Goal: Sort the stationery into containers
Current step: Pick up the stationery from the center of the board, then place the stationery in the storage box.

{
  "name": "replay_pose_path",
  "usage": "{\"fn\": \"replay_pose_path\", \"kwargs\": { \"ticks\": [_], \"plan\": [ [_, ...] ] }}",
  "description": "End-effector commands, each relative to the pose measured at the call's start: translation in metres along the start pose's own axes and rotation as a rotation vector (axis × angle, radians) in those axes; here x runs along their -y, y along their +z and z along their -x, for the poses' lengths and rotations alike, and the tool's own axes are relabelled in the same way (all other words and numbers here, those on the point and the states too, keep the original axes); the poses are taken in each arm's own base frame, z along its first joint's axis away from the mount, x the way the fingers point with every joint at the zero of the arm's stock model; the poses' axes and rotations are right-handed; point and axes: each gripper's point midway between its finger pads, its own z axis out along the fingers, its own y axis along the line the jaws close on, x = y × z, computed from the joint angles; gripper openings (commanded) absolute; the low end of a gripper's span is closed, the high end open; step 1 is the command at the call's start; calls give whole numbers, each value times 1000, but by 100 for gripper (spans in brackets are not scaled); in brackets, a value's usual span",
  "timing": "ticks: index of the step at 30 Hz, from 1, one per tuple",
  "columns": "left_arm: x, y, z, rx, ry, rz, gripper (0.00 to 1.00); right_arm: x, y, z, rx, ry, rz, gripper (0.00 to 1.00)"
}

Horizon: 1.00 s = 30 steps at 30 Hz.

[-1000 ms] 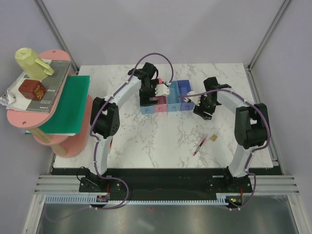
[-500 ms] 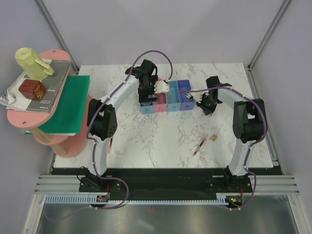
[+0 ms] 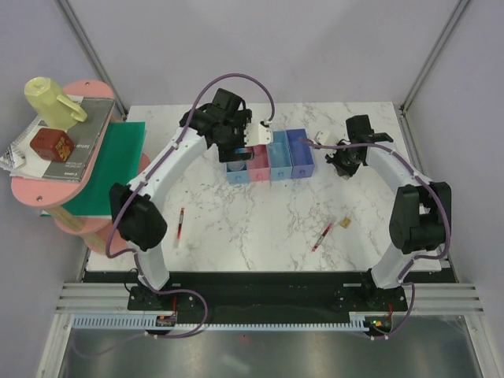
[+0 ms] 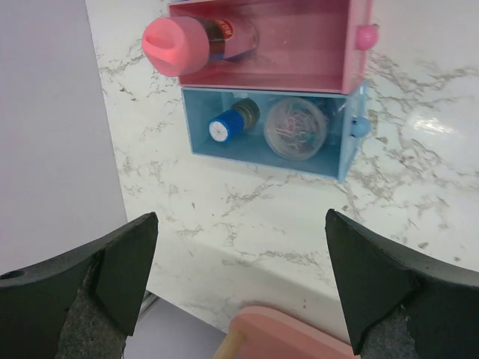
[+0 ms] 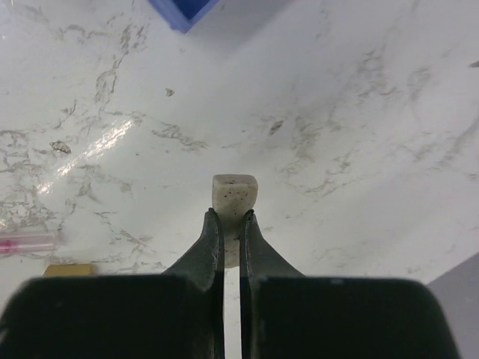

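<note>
The four joined bins stand in a row at the back: blue (image 3: 235, 171), pink (image 3: 257, 166), light blue (image 3: 279, 157) and violet-blue (image 3: 300, 154). In the left wrist view the pink bin (image 4: 352, 75) holds the pink glue stick (image 4: 179, 45). The blue bin (image 4: 340, 161) holds the blue dark-topped piece (image 4: 223, 129) and the round roll (image 4: 296, 127). My left gripper (image 3: 213, 126) hangs open and empty (image 4: 239, 292) above and left of the bins. My right gripper (image 3: 344, 161) is shut (image 5: 230, 217) on a whitish speckled block (image 5: 234, 191), held above the table right of the violet-blue bin.
One red pen (image 3: 180, 227) lies at the front left, another (image 3: 323, 235) at the front right beside the tiny tan block (image 3: 345, 224). A pink shelf (image 3: 79, 197) left of the table carries a green sheet (image 3: 110, 169), books and a yellow-green jug (image 3: 49, 101).
My left arm rose and swung back-left from over the bins, uncovering the left red pen. My right gripper drew back to the right from the violet-blue bin, still holding the block.
</note>
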Motion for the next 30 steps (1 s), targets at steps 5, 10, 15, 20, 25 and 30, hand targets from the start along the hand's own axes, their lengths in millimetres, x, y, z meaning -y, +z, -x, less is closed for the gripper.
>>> {"fn": "replay_pose_path", "kwargs": {
  "ticks": [5,10,15,20,25,30],
  "plan": [
    [64,9,-16,-38,-1,-42,99,46,-69,92,316,148,-130,0],
    [82,37,-34,-95,12,-60,98,64,-61,130,384,195,-159,0],
    [83,59,-37,-108,15,-64,97,76,-34,153,404,175,-171,0],
    [81,75,-39,-120,18,-64,97,87,-16,177,441,153,-182,0],
    [82,93,-44,-137,29,-66,97,87,5,192,458,139,-185,0],
    [76,105,-49,-164,62,-44,97,74,22,199,455,116,-152,0]
  ]
}}
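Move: The eraser is already pinched in the right hand; the dark blue container it is taken to has its middle about 7 cm ahead, 15 cm left and 5 cm below. The right light-blue container adjoins it, 22 cm left, equally far ahead. The left hand, empty, has the left light-blue container 4 cm ahead, 3 cm right and some 17 cm below; the pink container is 10 cm right, also 4 cm ahead. The eraser, still held in the shut right fingers, travels forward and left in an arc to above the far right end of the dark blue container, first climbing about 11 cm, then sinking again as the fingertips tilt forward and left. The left hand draws back, then drops some 15 cm towards the left light-blue container's front end, easing forward late, fingers staying wide open. ##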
